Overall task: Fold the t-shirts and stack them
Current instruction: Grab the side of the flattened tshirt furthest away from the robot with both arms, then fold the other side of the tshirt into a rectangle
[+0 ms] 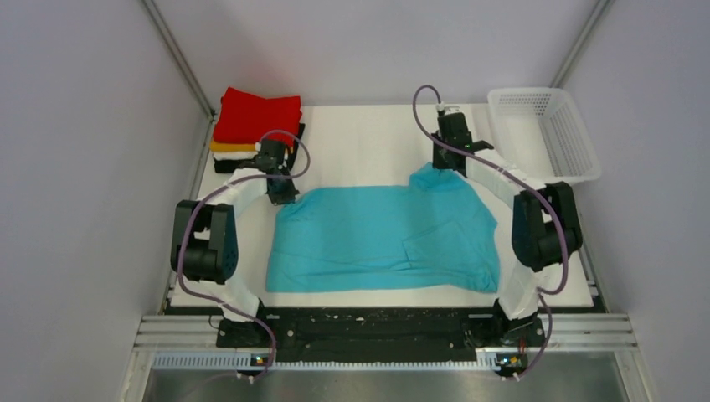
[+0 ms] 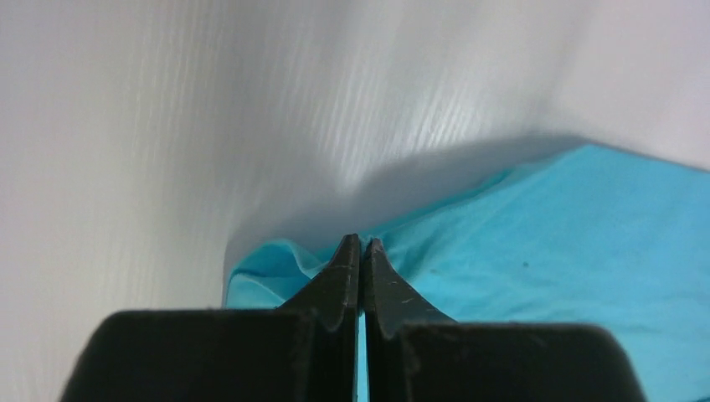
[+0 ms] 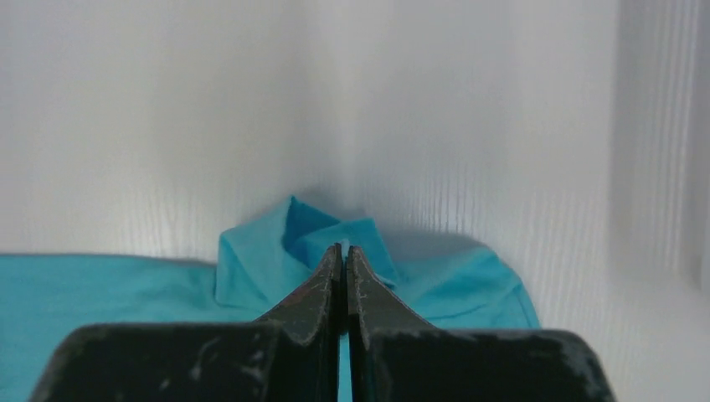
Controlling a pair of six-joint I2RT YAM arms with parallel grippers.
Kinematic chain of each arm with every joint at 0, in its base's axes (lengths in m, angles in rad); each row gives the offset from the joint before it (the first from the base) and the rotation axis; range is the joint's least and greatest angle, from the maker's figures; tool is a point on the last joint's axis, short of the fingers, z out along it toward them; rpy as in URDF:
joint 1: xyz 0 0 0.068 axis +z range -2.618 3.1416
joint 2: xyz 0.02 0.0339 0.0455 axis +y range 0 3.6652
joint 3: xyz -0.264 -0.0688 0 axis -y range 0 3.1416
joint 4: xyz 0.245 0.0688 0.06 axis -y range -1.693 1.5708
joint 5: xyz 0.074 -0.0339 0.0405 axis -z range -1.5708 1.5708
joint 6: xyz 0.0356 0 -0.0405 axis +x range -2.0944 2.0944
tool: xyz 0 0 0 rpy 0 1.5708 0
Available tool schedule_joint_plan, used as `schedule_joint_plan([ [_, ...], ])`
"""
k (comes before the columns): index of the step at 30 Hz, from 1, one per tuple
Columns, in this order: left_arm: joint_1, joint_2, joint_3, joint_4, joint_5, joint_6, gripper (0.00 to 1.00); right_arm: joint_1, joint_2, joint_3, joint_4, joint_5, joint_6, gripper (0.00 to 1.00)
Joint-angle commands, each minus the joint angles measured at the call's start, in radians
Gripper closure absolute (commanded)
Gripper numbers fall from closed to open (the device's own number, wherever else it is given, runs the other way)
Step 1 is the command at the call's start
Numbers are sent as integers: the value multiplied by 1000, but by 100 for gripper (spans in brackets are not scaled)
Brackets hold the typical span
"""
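The turquoise-blue t-shirt point(image 1: 381, 237) lies spread across the middle of the table. My left gripper point(image 1: 282, 194) is shut on its far left corner; in the left wrist view point(image 2: 361, 241) the cloth point(image 2: 569, 251) is pinched between the fingers. My right gripper point(image 1: 442, 162) is shut on the far right corner, which is lifted into a peak; the right wrist view point(image 3: 342, 249) shows the cloth point(image 3: 259, 251) bunched at the tips. Folded shirts are stacked at the far left: red point(image 1: 256, 115) on top, then orange point(image 1: 224, 146), white point(image 1: 234, 156) and black point(image 1: 230, 166).
A white plastic mesh basket point(image 1: 544, 132) stands at the far right corner. Side walls close in the table on both sides. Black arm bases and a metal rail point(image 1: 385, 331) run along the near edge.
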Motion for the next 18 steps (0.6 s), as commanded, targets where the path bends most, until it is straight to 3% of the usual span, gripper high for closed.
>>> schedule_joint_plan([
  [1,-11,-151,-75,71,-16,3,100,15,-207,-140,66,-6,32,100],
  [7,-35,-308,-199,112,-21,1,100,43,-445,-325,55,-24,60,100],
  [18,-40,-587,-433,163,-67,-40,100,60,-823,-537,-123,-65,154,100],
])
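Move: I already hold the far edge of the blue t-shirt in both shut hands. From my left hand the shirt's near-left corner is about 25 cm back, 5 cm left and 3 cm lower, with the folded shirts some 15 cm ahead and 8 cm left. From my right hand the near-right corner lies about 32 cm back, 13 cm right and 7 cm lower, while the white basket is roughly 12 cm ahead and 25 cm right. I keep both pinches and draw the shirt's far edge back towards its near hem, lifting as I go. My right hand leads, coming back about 14 cm and up 6 cm, steepest at first; my left rises some 4 cm early on, then carries on back nearly level, 7 cm in all. Both wrists tip the fingers outward, about 10 degrees. ##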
